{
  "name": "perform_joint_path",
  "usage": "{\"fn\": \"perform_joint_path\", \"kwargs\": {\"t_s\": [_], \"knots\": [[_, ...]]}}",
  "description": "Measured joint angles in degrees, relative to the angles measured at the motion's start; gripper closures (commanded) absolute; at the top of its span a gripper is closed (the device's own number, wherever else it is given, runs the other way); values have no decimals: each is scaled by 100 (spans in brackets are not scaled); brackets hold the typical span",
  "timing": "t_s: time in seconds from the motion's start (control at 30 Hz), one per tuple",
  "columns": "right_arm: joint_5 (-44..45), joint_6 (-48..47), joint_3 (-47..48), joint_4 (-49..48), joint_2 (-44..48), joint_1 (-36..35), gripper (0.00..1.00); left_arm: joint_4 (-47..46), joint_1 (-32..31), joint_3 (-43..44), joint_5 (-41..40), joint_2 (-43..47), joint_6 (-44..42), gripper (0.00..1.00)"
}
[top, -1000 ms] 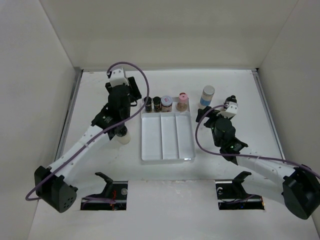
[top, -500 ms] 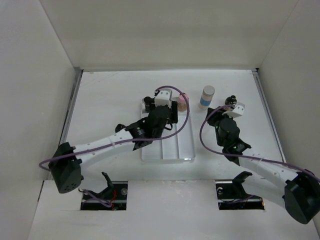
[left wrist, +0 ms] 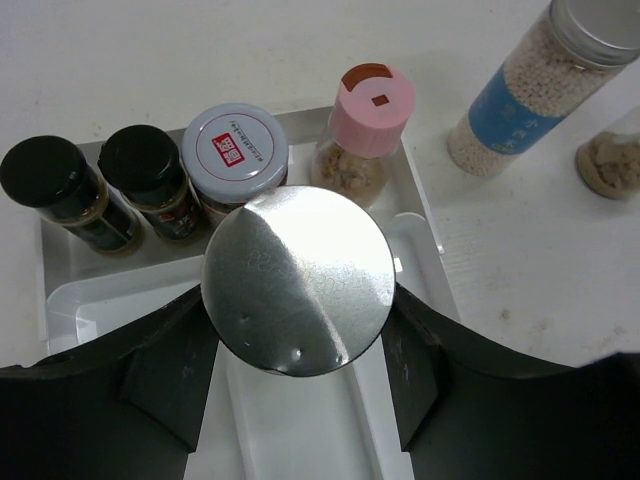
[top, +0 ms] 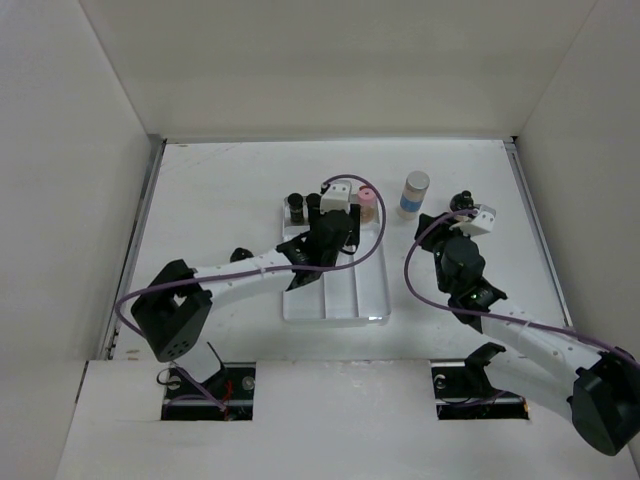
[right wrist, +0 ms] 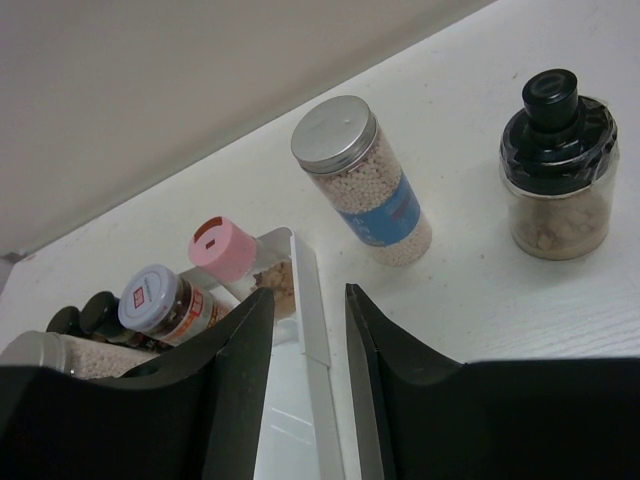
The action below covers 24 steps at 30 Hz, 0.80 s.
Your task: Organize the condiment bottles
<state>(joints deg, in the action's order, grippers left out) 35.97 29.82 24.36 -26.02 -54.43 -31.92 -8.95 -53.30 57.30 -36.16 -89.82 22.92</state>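
Observation:
My left gripper [left wrist: 298, 300] is shut on a pale bottle with a silver lid [left wrist: 298, 280], held over the clear divided tray [left wrist: 420, 260]. Along the tray's far end stand two black-capped bottles [left wrist: 40, 170] [left wrist: 140, 160], a white-lidded jar [left wrist: 235, 150] and a pink-capped bottle [left wrist: 372, 100]. On the table to the right of the tray are a blue-labelled bottle [right wrist: 365, 180] and a black-capped bottle [right wrist: 555, 170]. My right gripper [right wrist: 307, 292] hangs by the tray's right rim [right wrist: 310, 300]. Its jaws stand a narrow gap apart and hold nothing.
The tray [top: 340, 290] lies mid-table, with my left arm stretched across it from the left. The blue-labelled bottle [top: 413, 193] and the black-capped bottle [top: 462, 200] stand close to my right wrist. White walls enclose the table on three sides.
My left arm swung from left of the tray to over it, carrying the silver-lidded bottle. My right gripper's jaws narrowed from wide open and its wrist shifted slightly right.

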Motion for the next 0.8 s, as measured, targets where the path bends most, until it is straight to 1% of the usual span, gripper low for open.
{"fn": "perform_joint_path", "kwargs": {"t_s": [0.17,0.2,0.23,0.33,0.37,0.43,0.67,0.73,0.8], "knots": [[0,0,0,-4,-17,0,51,-240,205,-136,-2,-295,2,72],[0,0,0,-7,-37,0,46,-254,234,-175,0,-321,2,71],[0,4,-2,-7,-52,0,39,-348,262,-216,9,-339,4,69],[0,17,-9,-11,-92,0,24,-426,291,-223,59,-348,4,60],[0,13,-11,-11,-96,0,21,-452,291,-229,68,-352,7,57],[0,4,-11,-13,-96,0,18,-546,291,-278,57,-361,7,48],[0,0,-20,-13,-96,4,15,-763,286,-455,13,-275,50,14],[0,0,-20,-11,-96,4,14,-776,273,-483,9,-195,57,9],[0,-2,-20,-11,-96,4,16,-809,249,-511,20,-57,52,5]]}}
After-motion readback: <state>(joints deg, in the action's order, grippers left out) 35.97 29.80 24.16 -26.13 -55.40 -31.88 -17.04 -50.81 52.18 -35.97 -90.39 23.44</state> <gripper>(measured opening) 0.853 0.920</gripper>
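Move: The silver-lidded bottle is already in my left fingers; its spot, the far end of the tray's middle compartment, is about 12 cm below my left hand, 2 cm ahead and 1 cm left. Beyond it in the back row, some 9 cm ahead of the hand, the red-label jar stands 2 cm left, the pink-capped bottle 5 cm right and a black-capped jar 7 cm left. From my right hand the spot is roughly 3 cm ahead, 21 cm left and 16 cm below. With my left hand I lower the silver-lidded bottle about 3 cm, easing it a little forward and left to just short of the red-label jar. I hold still there, then open my fingers wide to let go of it and start back up by some 1.5 cm. My right hand stays in place and spreads its empty fingers. ##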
